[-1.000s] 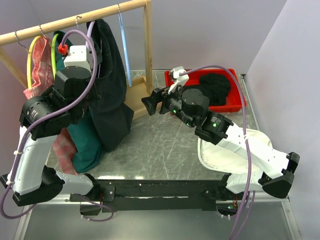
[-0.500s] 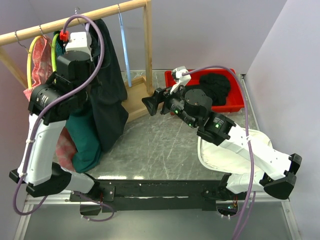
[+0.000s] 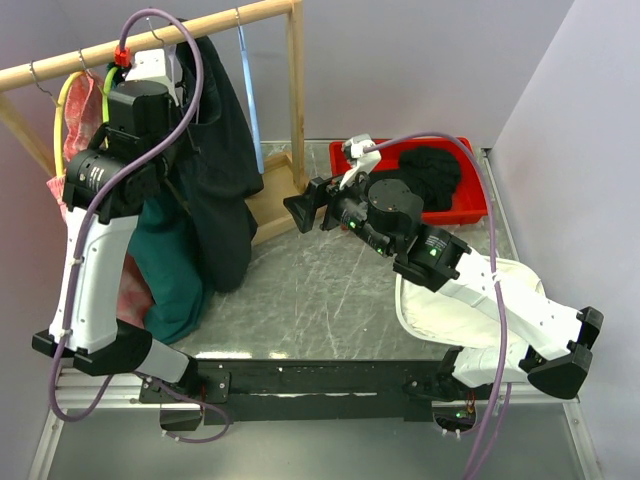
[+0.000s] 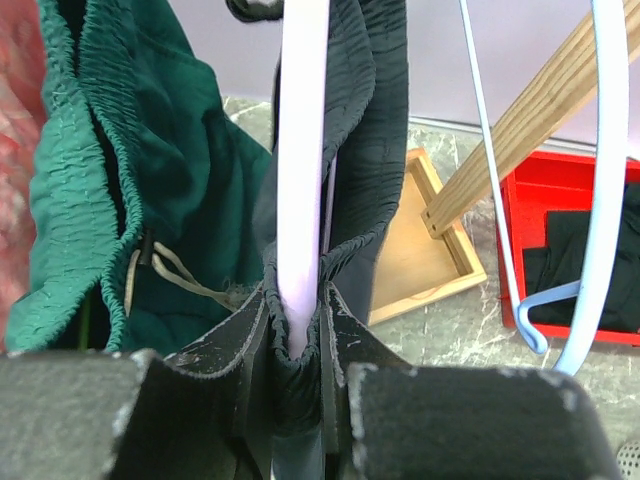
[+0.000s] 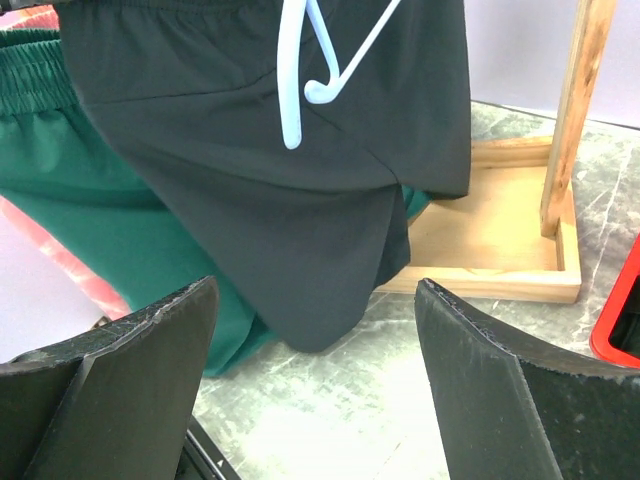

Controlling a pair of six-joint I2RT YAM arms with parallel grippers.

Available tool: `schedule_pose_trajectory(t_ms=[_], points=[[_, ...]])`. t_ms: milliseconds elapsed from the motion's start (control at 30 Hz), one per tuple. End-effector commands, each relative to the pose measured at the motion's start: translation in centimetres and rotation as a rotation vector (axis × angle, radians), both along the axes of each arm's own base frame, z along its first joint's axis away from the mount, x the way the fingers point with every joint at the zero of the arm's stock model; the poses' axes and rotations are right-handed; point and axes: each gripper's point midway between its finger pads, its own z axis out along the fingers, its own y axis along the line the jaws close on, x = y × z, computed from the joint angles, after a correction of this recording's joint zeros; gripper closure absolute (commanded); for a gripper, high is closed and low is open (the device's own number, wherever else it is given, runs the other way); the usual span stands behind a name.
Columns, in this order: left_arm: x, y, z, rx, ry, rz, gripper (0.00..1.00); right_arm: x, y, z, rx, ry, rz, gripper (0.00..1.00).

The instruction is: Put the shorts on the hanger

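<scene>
The black shorts [image 3: 225,170] hang draped over the lavender hanger [image 4: 300,200], high up beside the wooden rail [image 3: 150,40]. My left gripper [image 4: 297,320] is shut on the hanger's bar, with a fold of the shorts [image 4: 370,130] pinched in beside it. Seen from above, the left gripper [image 3: 150,72] is raised just under the rail and hides the hanger. My right gripper [image 3: 298,208] stands open and empty, facing the shorts [image 5: 270,180] from the right, its fingers apart from the cloth.
A light blue hanger [image 3: 247,90] hangs right of the shorts. Dark green shorts [image 3: 170,270] and pink shorts [image 3: 80,130] hang to the left. The rack's wooden base [image 3: 270,200], a red bin [image 3: 470,210] holding dark cloth, and a white bag [image 3: 470,300] sit on the table.
My left arm has moved level toward the rail, carrying the hanger and black shorts along. The right arm has barely moved.
</scene>
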Motion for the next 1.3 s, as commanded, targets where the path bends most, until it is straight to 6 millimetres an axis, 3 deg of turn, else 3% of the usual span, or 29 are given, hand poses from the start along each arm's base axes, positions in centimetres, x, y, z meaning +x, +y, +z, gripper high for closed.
schedule_pose_trajectory(t_ms=[0, 267, 833, 900, 933, 1033, 1133, 1233, 1267], points=[[1.2, -0.1, 4.9, -0.091, -0.177, -0.020, 0.99, -0.6, -0.4, 1.4, 0.047, -0.020, 0.009, 0.14], [1.7, 0.2, 2.8, -0.124, -0.119, -0.029, 0.99, -0.8, -0.6, 1.0, 0.043, -0.019, 0.013, 0.14], [1.3, 0.1, 1.3, -0.167, -0.077, -0.039, 0.98, -0.9, -0.3, 0.7, 0.047, -0.012, 0.026, 0.13], [1.0, -0.1, 1.4, -0.174, -0.081, -0.051, 0.88, -0.9, -0.3, 0.6, 0.045, -0.012, 0.025, 0.13], [0.9, -0.3, 1.5, -0.179, -0.081, -0.063, 0.64, -0.9, -0.3, 0.5, 0.041, -0.012, 0.025, 0.13], [0.3, -0.8, 1.7, -0.206, -0.079, -0.092, 0.15, -0.9, -0.5, 0.6, 0.040, -0.017, 0.025, 0.13], [-0.2, -1.4, 1.1, -0.228, -0.058, -0.116, 0.01, -1.0, -0.6, 0.7, 0.036, -0.021, 0.027, 0.13], [-1.0, -1.1, 0.5, -0.237, -0.049, -0.109, 0.00, -1.1, -0.6, 0.6, 0.024, -0.023, 0.027, 0.12], [-1.9, -0.9, 1.2, -0.244, -0.073, -0.112, 0.03, -1.0, -0.7, 0.7, 0.024, -0.023, 0.025, 0.12]])
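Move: My left hand already grips the near end of the purple hanger together with the black shorts' waistband. The stretch of rod meant for the hook is about 15 cm ahead of it, 4 cm to its left and 13 cm above. The blue hanger hangs some 12 cm ahead and 11 cm to its right; the green shorts are roughly 8 cm ahead, 9 cm left and well below. From my right hand that stretch of rod lies about 22 cm ahead, 26 cm left and 20 cm up. I ease my left hand forward about 1 cm and then down some 2.5 cm, lowering the hanger's hook onto the rod while still pinching the hanger's end and waistband. Then I open the fingers wide, letting go of both, and start lifting away about 2 cm and back 1 cm. Meanwhile the wrist rolls some 10 degrees, left side dipping. ##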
